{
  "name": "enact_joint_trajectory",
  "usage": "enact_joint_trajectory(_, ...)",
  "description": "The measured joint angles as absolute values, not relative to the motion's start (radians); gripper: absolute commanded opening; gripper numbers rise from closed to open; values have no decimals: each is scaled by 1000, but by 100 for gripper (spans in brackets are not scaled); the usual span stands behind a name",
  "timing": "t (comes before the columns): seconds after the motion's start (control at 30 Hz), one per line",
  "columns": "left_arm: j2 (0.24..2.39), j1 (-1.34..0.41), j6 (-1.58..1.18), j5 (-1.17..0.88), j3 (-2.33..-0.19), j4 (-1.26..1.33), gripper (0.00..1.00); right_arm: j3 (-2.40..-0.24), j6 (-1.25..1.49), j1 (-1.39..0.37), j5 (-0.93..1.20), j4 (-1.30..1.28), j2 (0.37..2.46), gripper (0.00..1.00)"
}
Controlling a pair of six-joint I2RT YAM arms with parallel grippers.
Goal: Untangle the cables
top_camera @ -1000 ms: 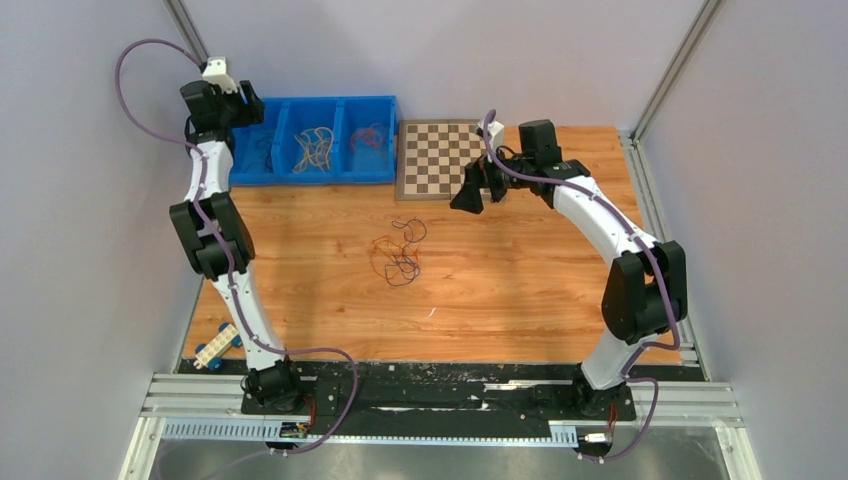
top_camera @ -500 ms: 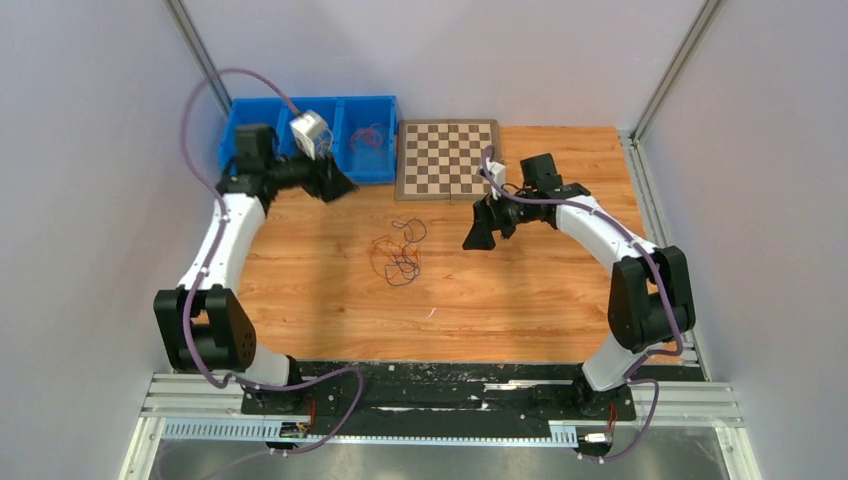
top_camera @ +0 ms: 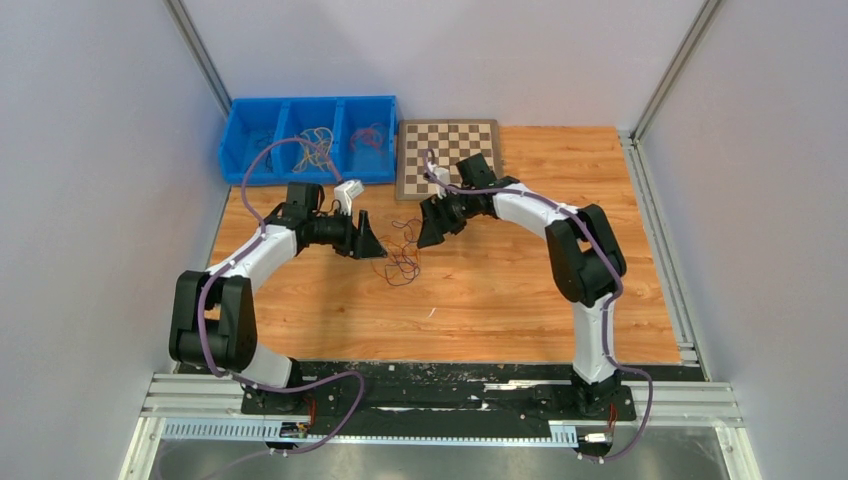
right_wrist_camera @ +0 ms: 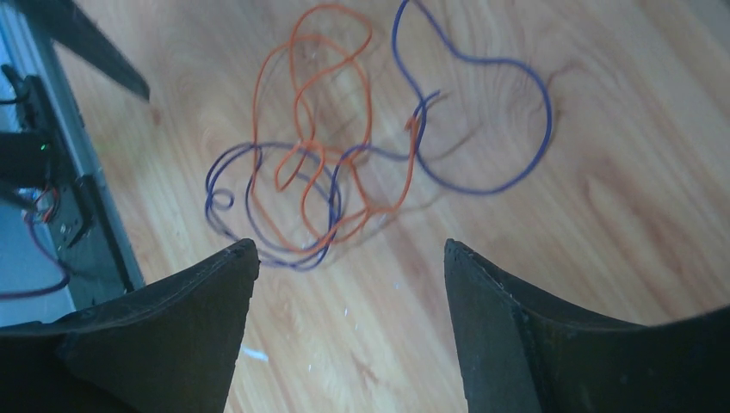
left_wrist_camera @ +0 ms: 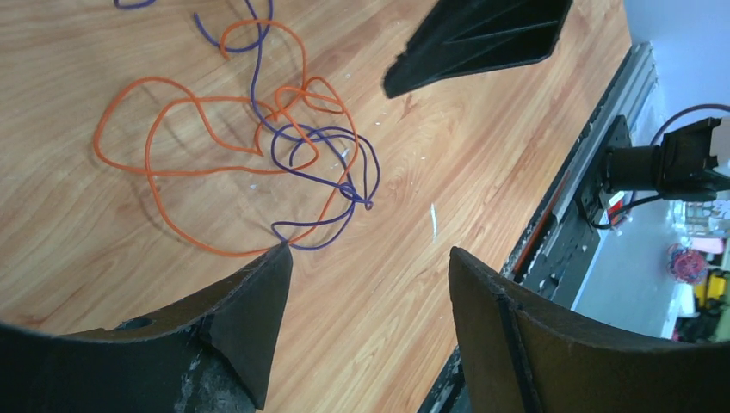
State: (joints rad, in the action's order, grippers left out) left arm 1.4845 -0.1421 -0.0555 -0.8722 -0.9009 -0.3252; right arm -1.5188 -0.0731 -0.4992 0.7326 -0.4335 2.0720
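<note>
A tangle of cables (top_camera: 400,252), one orange and one dark purple, lies loose on the wooden table. In the left wrist view the cables (left_wrist_camera: 297,138) lie just beyond my left gripper (left_wrist_camera: 368,249). Its jaws are open and hold nothing, and its left fingertip is at the edge of a purple loop. In the right wrist view the cables (right_wrist_camera: 318,163) lie just ahead of my right gripper (right_wrist_camera: 349,243), which is also open and empty. From above, the left gripper (top_camera: 372,245) and right gripper (top_camera: 430,225) flank the tangle on either side.
A blue bin (top_camera: 240,168) with three compartments stands at the back left, with whitish cables (top_camera: 315,148) and red cables (top_camera: 370,135) inside. A chessboard (top_camera: 450,150) lies behind the right gripper. A small white scrap (top_camera: 432,313) lies nearer the front.
The left arm swung from the blue bin down to the tangle's left side. The right arm came in from the chessboard to its right side, and its jaws narrowed a little.
</note>
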Motion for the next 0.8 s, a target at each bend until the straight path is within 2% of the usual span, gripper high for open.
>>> enact_joint_trajectory(0.27, 1579, -143, -139, -820, -893, -263, 70, -1665, 17, -558, 614, -371, 2217, 75)
enact_joint_trajectory(0.33, 1607, -143, -164, -776, -900, -252, 72, -1683, 25, -571, 587, -364, 2241, 73)
enact_joint_trajectory(0.4, 1630, -143, -192, -733, -907, -239, 74, -1690, 25, -585, 563, -355, 2260, 70)
enact_joint_trajectory(0.6, 1676, -144, -310, -595, -909, -183, 77, -1701, 15, -613, 486, -326, 2271, 53)
enact_joint_trajectory(0.8, 1758, -150, -427, -547, -941, -119, 73, -1698, 13, -622, 459, -321, 2272, 47)
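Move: The right hand goes for the blue-and-orange crossing at the near side of the blue loop, about 4 cm ahead, 4 cm to its left and 6 cm below. The tangle's middle lies some 2 cm back and 6 cm left of that hand. From the left hand, its own aim, the orange loop's outer edge, is about 6 cm ahead, 1 cm right and 11 cm below; the tangle's middle is 4 cm ahead and 6 cm right, the crossing 10 cm ahead and 9 cm right. The right fingers come down astride the blue and orange strands at the crossing and partly close round them, with no firm pinch to be seen yet; that hand goes about 5 cm left, nearly as far down and forward, then almost stops as the fingers narrow. The left hand, still wide open, sinks some 8 cm and reaches forward over the orange loop's outer edge, turning about 25 degrees counter-clockwise and tipping down. ##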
